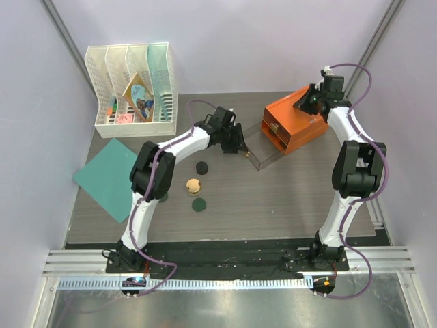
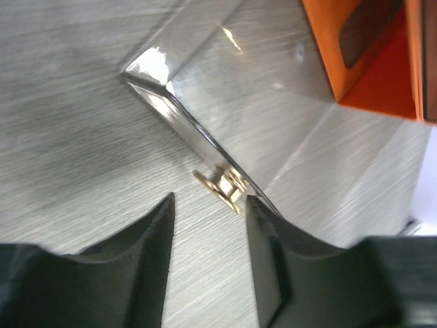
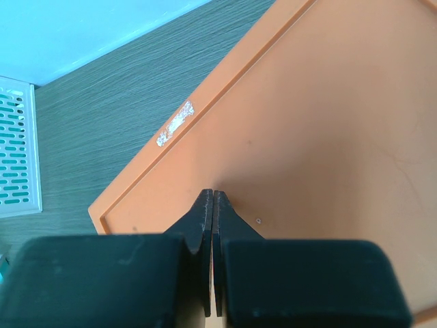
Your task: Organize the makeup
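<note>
Of the makeup, a black jar (image 1: 202,167), a tan round compact (image 1: 194,185) and a dark-green disc (image 1: 199,204) lie on the table near its middle. A second dark-green disc (image 1: 163,197) peeks out from under my left arm. My left gripper (image 1: 240,147) (image 2: 208,205) is open and empty, and the small gold handle (image 2: 222,186) of the clear drawer (image 1: 263,153) sits just past its fingertips. My right gripper (image 1: 311,102) (image 3: 213,193) is shut, its tips resting on the top of the orange drawer box (image 3: 307,123).
The orange drawer box (image 1: 295,123) stands at the back right, its clear drawer pulled out toward the left. A white file rack (image 1: 130,85) holding small items stands at the back left. A teal sheet (image 1: 108,179) overhangs the table's left edge.
</note>
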Robot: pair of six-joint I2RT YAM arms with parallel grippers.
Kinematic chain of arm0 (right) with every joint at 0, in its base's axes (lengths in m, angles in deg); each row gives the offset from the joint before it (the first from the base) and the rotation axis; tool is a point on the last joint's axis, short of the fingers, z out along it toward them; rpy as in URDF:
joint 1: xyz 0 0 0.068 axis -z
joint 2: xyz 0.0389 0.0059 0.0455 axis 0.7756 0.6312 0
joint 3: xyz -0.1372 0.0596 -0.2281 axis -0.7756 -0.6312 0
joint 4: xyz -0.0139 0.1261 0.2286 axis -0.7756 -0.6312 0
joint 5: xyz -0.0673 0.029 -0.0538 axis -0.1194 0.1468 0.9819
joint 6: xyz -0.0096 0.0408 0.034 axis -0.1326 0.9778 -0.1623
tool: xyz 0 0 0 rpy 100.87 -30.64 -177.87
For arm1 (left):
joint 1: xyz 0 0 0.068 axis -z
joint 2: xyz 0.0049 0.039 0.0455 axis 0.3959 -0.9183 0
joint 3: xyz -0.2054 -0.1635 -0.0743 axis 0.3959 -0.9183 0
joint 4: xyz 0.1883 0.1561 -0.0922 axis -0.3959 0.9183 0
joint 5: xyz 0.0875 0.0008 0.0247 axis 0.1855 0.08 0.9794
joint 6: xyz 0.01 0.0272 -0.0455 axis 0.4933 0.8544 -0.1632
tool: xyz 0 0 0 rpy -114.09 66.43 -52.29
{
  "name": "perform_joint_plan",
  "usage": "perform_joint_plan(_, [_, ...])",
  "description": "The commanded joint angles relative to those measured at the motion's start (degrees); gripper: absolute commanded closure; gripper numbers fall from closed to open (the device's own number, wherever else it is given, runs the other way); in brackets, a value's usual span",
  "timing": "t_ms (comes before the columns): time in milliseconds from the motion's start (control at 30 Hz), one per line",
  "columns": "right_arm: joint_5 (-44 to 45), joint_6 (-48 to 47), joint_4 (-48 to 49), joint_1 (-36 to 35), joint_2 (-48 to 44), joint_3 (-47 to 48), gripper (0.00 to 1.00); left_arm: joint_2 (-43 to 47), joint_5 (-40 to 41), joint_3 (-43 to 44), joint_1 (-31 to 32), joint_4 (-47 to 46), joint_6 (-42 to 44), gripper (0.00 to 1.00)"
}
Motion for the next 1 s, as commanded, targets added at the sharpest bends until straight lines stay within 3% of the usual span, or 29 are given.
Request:
perform_joint_plan(0, [7.92, -3.37, -20.66, 0.21, 11.17, -6.66, 0.99, 7.27, -1.45, 2.94, 0.35, 1.2, 11.0, 0.5])
perform_joint_plan(267, [8.01, -3.46, -20.66, 0.21, 11.34, -6.66, 0.99, 16.07, 8.39, -0.04, -0.26, 15.86, 23.23, 0.44])
perform_joint_plan(533, [8.01, -3.54, -20.66, 0.3, 11.69, -6.74, 0.99, 23.28, 18.58, -11.46, -1.75, 21.33, 23.77, 0.31])
perform_joint_plan(967, [8.01, -3.54, -20.31, 0.21, 11.61, -8.06, 0.99, 13.89, 19.47, -9.89, -3.87, 25.28, 20.96, 0.28])
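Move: The black cap the empty left hand goes for stands about 16 cm to its left and 6 cm nearer the base, some 2 cm lower. The gold jar is roughly 18 cm left and 14 cm back, and the nearer green disc lies 17 cm left and 20 cm back. Right at the fingers is the pulled-out lower drawer's knob, 1 cm to their right, level fore and aft. From the right hand, the cap is about 34 cm left and 19 cm back, some 10 cm lower. Coming free of the lower drawer's knob, the left hand lifts about 10 cm, then arcs left and a little back to the black cap, some 16 cm across, and sinks again to its starting height. On the way the fingers spread wider and the wrist rolls some 30 degrees, so that they point mostly down, astride and just above the cap. ##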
